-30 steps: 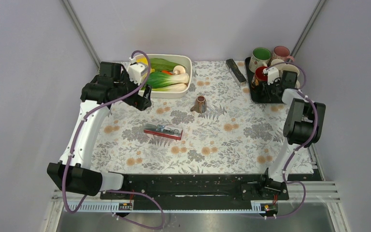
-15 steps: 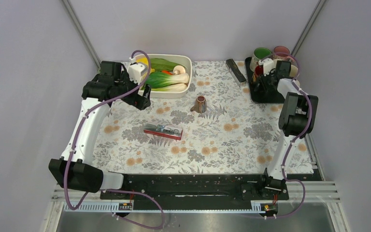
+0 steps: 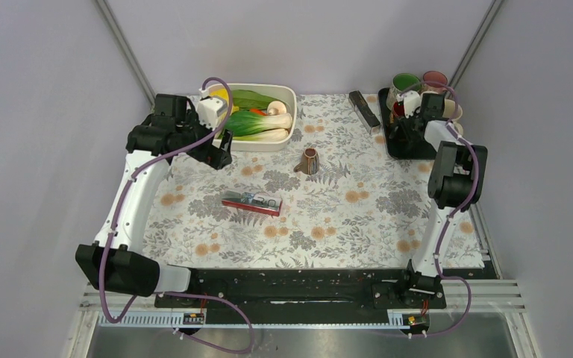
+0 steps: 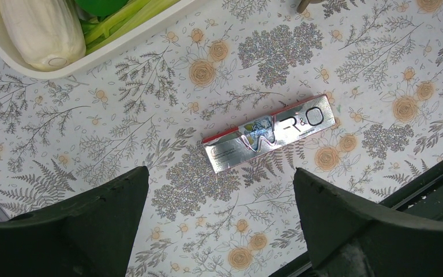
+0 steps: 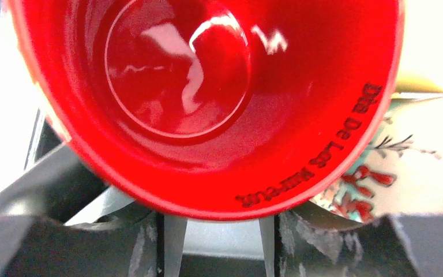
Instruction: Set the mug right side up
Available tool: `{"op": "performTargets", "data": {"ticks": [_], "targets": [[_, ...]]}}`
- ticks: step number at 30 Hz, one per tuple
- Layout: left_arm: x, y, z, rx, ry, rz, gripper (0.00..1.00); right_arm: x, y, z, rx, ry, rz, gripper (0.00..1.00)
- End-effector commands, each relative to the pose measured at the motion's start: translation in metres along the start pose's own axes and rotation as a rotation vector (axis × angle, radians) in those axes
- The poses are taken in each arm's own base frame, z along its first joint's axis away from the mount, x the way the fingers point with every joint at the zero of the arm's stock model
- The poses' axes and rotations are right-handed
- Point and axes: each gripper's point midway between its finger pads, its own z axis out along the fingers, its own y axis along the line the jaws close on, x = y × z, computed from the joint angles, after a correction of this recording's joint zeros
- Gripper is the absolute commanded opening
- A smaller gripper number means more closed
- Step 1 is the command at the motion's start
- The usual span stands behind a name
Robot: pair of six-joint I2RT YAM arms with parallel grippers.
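A red mug [image 5: 207,86] fills the right wrist view, its glossy inside facing the camera. Its rim hides the tips of my dark fingers [image 5: 104,242], which reach under its near edge. From above, the red mug [image 3: 398,109] shows in the black tray [image 3: 399,151] at the back right, with my right gripper [image 3: 407,113] on it. I cannot tell whether the jaws press on the mug. My left gripper [image 3: 222,153] hangs open over the cloth near the white dish [image 3: 289,95], and nothing lies between its fingers [image 4: 81,225].
A green mug [image 3: 403,80] and a pink mug [image 3: 435,77] stand at the back of the tray. A small brown cup [image 3: 310,160] sits mid-table. A red and silver toothpaste box [image 3: 251,202] lies in front of it. The dish holds vegetables, and a black bar [image 3: 363,109] lies beside the tray.
My right wrist has moved toward the back of the tray and now covers part of the green mug. The left arm has not moved.
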Motion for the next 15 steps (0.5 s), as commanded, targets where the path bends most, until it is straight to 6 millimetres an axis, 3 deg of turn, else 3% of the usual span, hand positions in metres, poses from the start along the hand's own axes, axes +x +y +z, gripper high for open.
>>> {"op": "performTargets", "data": {"ticks": [1, 10, 13, 15], "targets": [[-0.013, 0.003, -0.002, -0.002, -0.047, 0.022, 0.99, -0.022, -0.016, -0.038, 0.099, -0.038, -0.008, 0.55], [-0.003, -0.003, 0.0, 0.021, -0.053, 0.033, 0.99, -0.034, -0.047, -0.101, 0.237, -0.07, 0.09, 0.86], [-0.001, -0.005, 0.003, 0.031, -0.058, 0.027, 0.99, -0.046, -0.045, -0.13, 0.22, -0.088, 0.163, 0.99], [0.001, -0.008, 0.005, 0.042, -0.065, 0.019, 0.99, -0.062, -0.028, -0.149, 0.141, -0.132, 0.207, 0.99]]}}
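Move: The red mug stands upright on the tray with its near wall right at the right hand's half-open fingertips, its middle about 6 cm ahead and 1 cm left. The cream mug is some 11 cm right and 4 cm ahead, the green mug about 16 cm ahead. The small striped mug, still upside down, lies about 35 cm left and 13 cm back; from the left hand it is some 13 cm ahead, 23 cm right and 20 cm below. The red mug is left standing: the right hand comes free of its near side, first drawing straight back a couple of centimetres, then rising about 9 cm as it goes on backing off. Its fingers open from half to fully wide, and the wrist turns slightly clockwise, some 10 degrees. The left hand, empty and open, sinks about 2 cm. ##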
